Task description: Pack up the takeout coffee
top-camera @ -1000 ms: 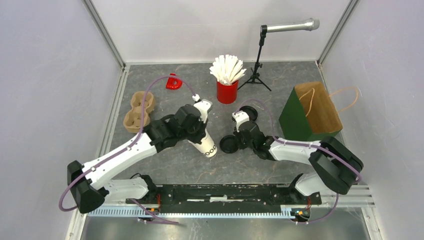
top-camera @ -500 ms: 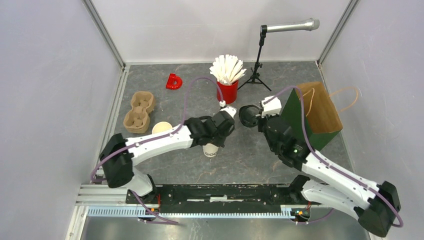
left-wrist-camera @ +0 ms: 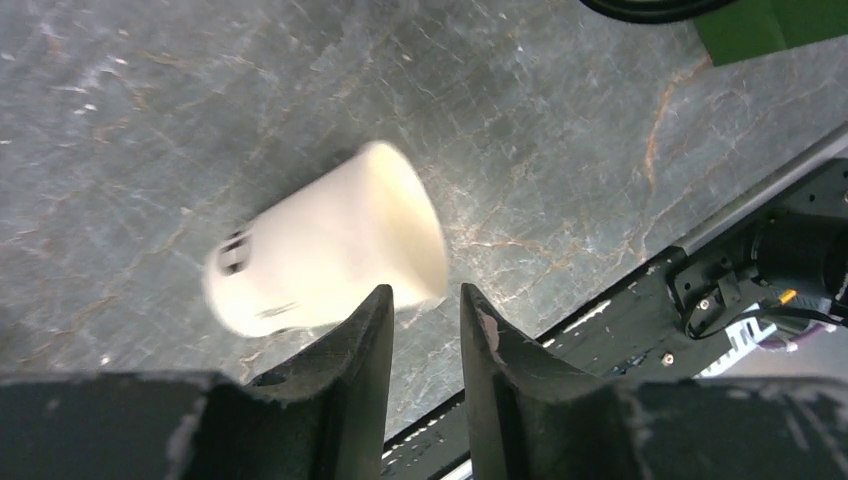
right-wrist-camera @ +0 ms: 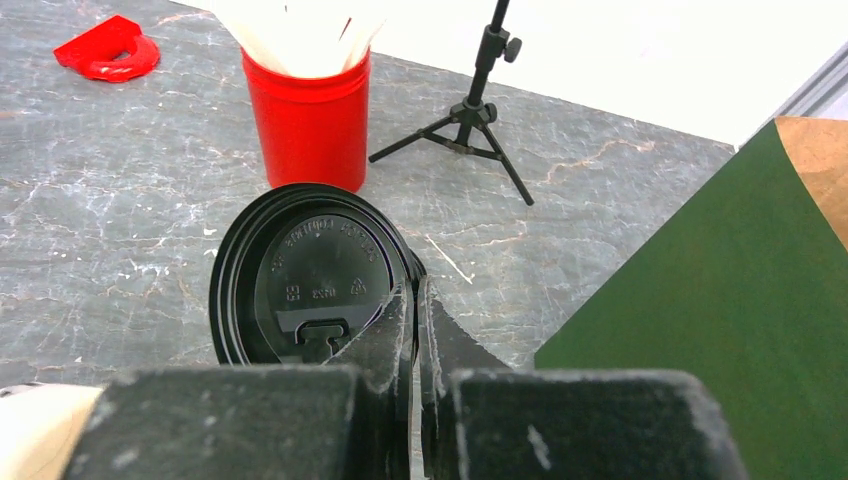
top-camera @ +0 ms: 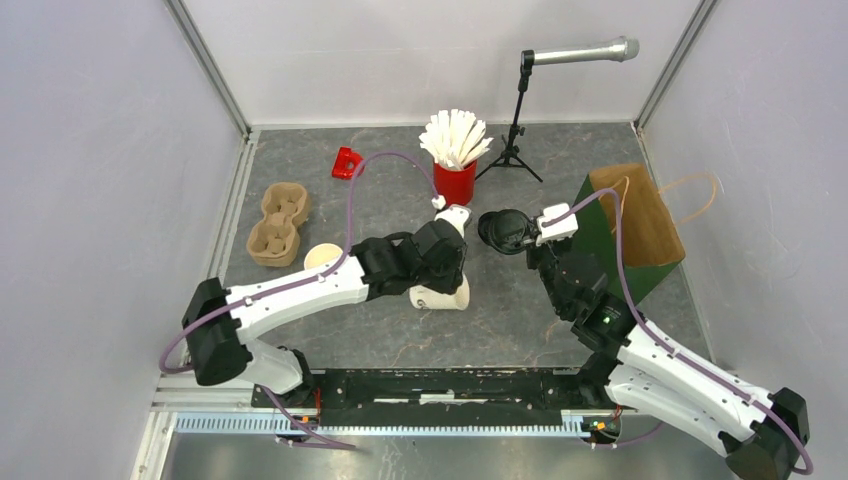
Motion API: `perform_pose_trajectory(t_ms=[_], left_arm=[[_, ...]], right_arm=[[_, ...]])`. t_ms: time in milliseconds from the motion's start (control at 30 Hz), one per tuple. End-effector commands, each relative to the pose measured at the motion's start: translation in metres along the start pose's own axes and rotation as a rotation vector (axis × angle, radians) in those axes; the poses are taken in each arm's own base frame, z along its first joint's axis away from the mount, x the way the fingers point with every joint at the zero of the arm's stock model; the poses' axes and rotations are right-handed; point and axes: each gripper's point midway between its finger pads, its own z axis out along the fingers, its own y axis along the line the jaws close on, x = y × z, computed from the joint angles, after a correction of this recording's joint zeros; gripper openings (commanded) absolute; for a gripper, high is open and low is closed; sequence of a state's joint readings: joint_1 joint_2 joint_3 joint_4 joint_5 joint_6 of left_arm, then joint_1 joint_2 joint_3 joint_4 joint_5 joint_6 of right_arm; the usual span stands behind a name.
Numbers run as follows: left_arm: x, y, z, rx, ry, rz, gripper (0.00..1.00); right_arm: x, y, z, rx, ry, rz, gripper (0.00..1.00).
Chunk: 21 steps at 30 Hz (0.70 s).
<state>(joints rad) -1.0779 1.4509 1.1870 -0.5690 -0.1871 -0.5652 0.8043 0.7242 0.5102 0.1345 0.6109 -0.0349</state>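
One white paper cup (top-camera: 446, 297) lies tipped on its side on the grey table, blurred in the left wrist view (left-wrist-camera: 325, 255). My left gripper (left-wrist-camera: 425, 297) hovers just above it (top-camera: 444, 268), jaws apart with nothing between them. A second white cup (top-camera: 322, 257) stands upright and uncovered, behind the left arm. My right gripper (right-wrist-camera: 415, 300) is shut on the rim of a black lid (right-wrist-camera: 305, 272), holding it on edge above the table (top-camera: 503, 230), right of the tipped cup.
A red cup of white sticks (top-camera: 455, 165) stands behind the lid, with a microphone tripod (top-camera: 514, 130) beside it. The green paper bag (top-camera: 620, 228) is at the right, the brown pulp carrier (top-camera: 278, 222) at the left, and a small red piece (top-camera: 347, 162) lies behind.
My left gripper has opened and the cup it held upright has dropped onto its side. My right gripper has carried the black lid up off the table and holds it near the bag.
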Motion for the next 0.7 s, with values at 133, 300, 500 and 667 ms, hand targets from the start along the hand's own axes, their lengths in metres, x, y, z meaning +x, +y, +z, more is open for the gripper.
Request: perform_pose_trajectory(t_ms=[133, 300, 500, 667], left_arm=[[-0.006, 0.026, -0.019, -0.092, -0.054, -0.007, 0.69], [0.002, 0.005, 0.004, -0.049, 0.013, 0.005, 0.85], [-0.003, -0.012, 0.028, -0.107, 0.002, 0.019, 0.88], [-0.003, -0.027, 0.057, -0.181, -0.008, 0.064, 0.88]], right_arm=[[-0.013, 0.007, -0.005, -0.06, -0.061, 0.039, 0.0], [-0.014, 0.003, -0.01, -0.049, -0.044, 0.086, 0.01], [-0.032, -0.036, -0.029, 0.102, -0.028, 0.133, 0.02], [-0.058, -0.07, -0.052, 0.201, -0.076, 0.154, 0.03]])
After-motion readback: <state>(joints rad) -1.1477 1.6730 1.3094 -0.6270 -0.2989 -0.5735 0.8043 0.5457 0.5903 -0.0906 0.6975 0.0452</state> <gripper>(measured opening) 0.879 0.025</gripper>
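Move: The loose white paper cup lies on its side about 4 cm ahead of the left hand, 2 cm to its left and some 10 cm below; a spare black lid is on the table roughly 19 cm ahead and 10 cm right. The right hand pinches the other lid, with the green bag about 19 cm to its right and 2 cm ahead, its middle some 12 cm lower. From the right hand, the cup is about 18 cm left, 4 cm back, 19 cm down; the spare lid 11 cm ahead, 6 cm left. Spread the left gripper from partly open to nearly wide. Let it rise a touch, then sink some 5 cm towards the cup on its side, swinging right in the last part, fingers still clear of it. Keep the black lid pinched in the right gripper; nearly hold still at first, then carry it right towards the green bag by about 4 cm, also up and slightly back. ##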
